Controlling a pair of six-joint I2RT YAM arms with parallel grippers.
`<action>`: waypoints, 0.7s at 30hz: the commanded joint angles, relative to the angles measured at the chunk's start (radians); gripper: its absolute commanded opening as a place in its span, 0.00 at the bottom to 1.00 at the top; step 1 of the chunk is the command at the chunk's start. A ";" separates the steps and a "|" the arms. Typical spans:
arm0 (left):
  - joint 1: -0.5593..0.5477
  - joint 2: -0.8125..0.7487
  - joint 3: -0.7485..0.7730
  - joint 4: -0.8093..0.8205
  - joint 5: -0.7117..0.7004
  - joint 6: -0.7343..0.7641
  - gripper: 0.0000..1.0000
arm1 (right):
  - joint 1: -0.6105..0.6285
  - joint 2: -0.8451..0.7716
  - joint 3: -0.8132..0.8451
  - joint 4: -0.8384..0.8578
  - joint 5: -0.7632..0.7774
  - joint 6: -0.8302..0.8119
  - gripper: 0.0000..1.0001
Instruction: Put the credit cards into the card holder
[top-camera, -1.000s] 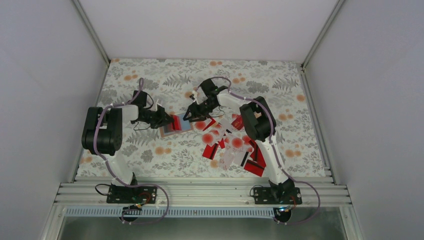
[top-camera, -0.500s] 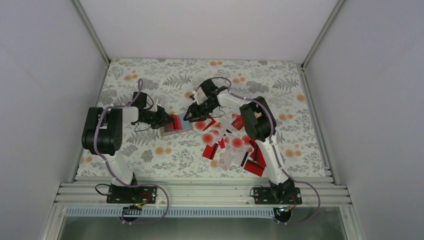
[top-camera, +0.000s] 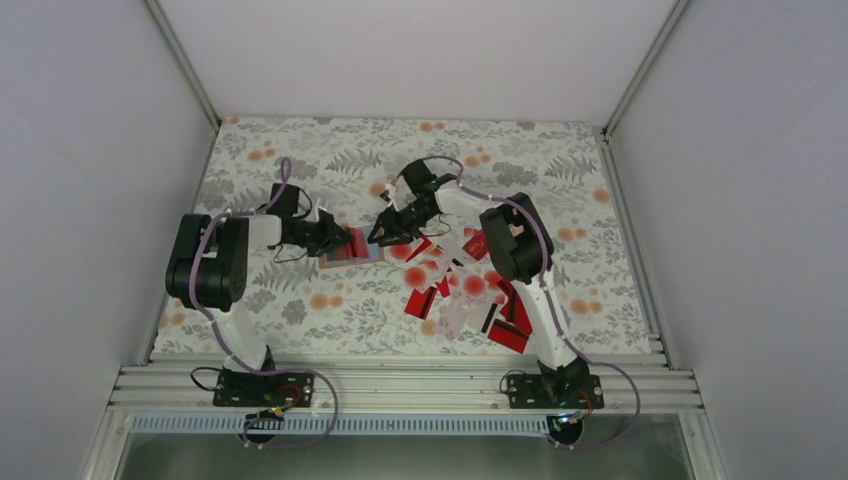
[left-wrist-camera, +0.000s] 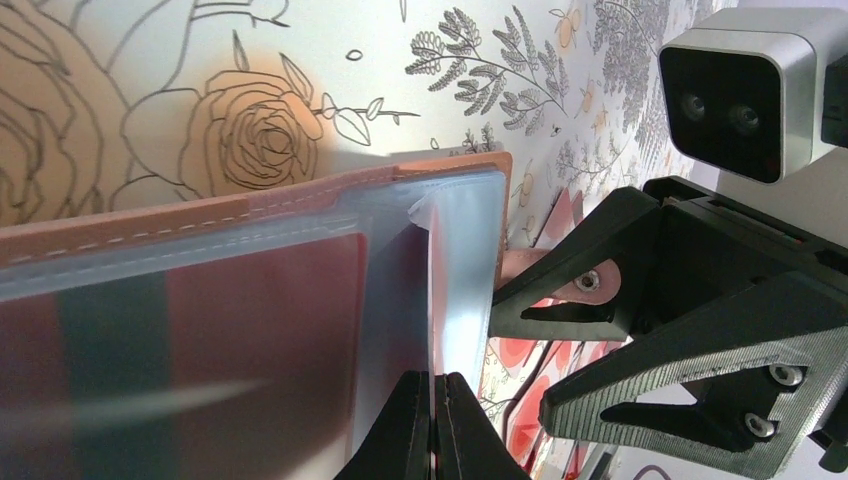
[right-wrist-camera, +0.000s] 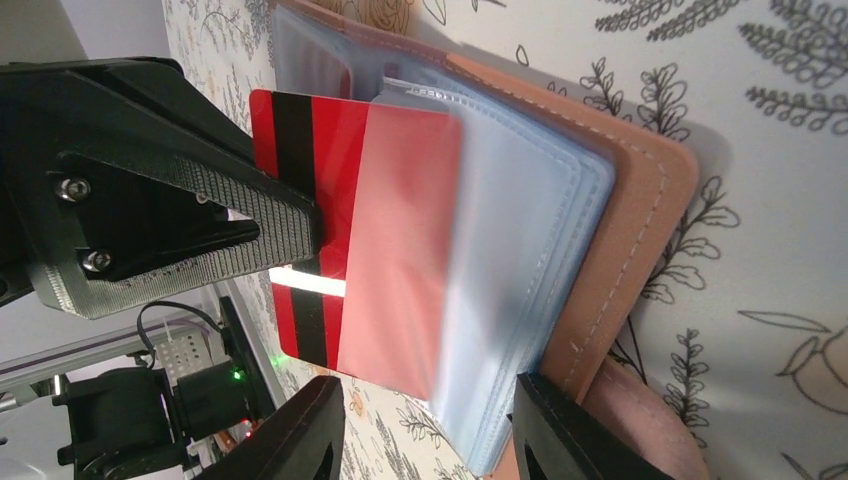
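The tan card holder (top-camera: 352, 250) lies open on the floral mat between the two arms, its clear sleeves (right-wrist-camera: 520, 250) fanned out. My left gripper (left-wrist-camera: 433, 385) is shut on the edge of a red credit card and slides it into a clear sleeve. This card has a black stripe (right-wrist-camera: 310, 200) and sits partly inside the sleeve. My right gripper (right-wrist-camera: 430, 430) is open, with one finger on each side of that card and the sleeves and no grip visible. More credit cards (top-camera: 465, 290), red and white, lie in a heap to the right.
The right arm's fingers (left-wrist-camera: 700, 370) hang close to the holder's right edge in the left wrist view. The mat's (top-camera: 300, 310) side rails and the metal rail (top-camera: 400, 385) at the near edge bound the work area.
My left gripper has shifted slightly right with the red card, and the holder lies a little flatter. The right gripper has stayed over the holder's right edge.
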 joint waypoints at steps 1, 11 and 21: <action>-0.023 0.020 0.004 0.042 -0.003 -0.017 0.02 | 0.015 0.004 -0.049 -0.062 0.046 -0.005 0.44; -0.035 0.058 0.080 -0.095 -0.023 0.115 0.02 | 0.015 -0.005 -0.061 -0.052 0.052 -0.002 0.43; -0.035 0.055 0.137 -0.186 -0.087 0.174 0.31 | 0.015 -0.025 -0.075 -0.044 0.065 0.005 0.43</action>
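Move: The pocket on the holder's right half, where the pinched card is headed, centres roughly 4 cm to the left hand's right, 1 cm back and 2 cm below. The filled pocket lies some 4 cm left of that hand and 2 cm back; the striped loose card lies about 14 cm right and 1 cm back. From the right hand, at the holder's right end, the aimed-at pocket is about 3 cm left, 1 cm ahead and 2 cm below. Pushing the card by its left edge, the left hand slides about 1 cm to its right, towards the holder's right end. It then stops, opens its fingers partway to release the edge, and dips about 1 cm while turning some 5 degrees clockwise. The right hand keeps its half-open fingers at the holder's right end, easing back barely half a centimetre. ##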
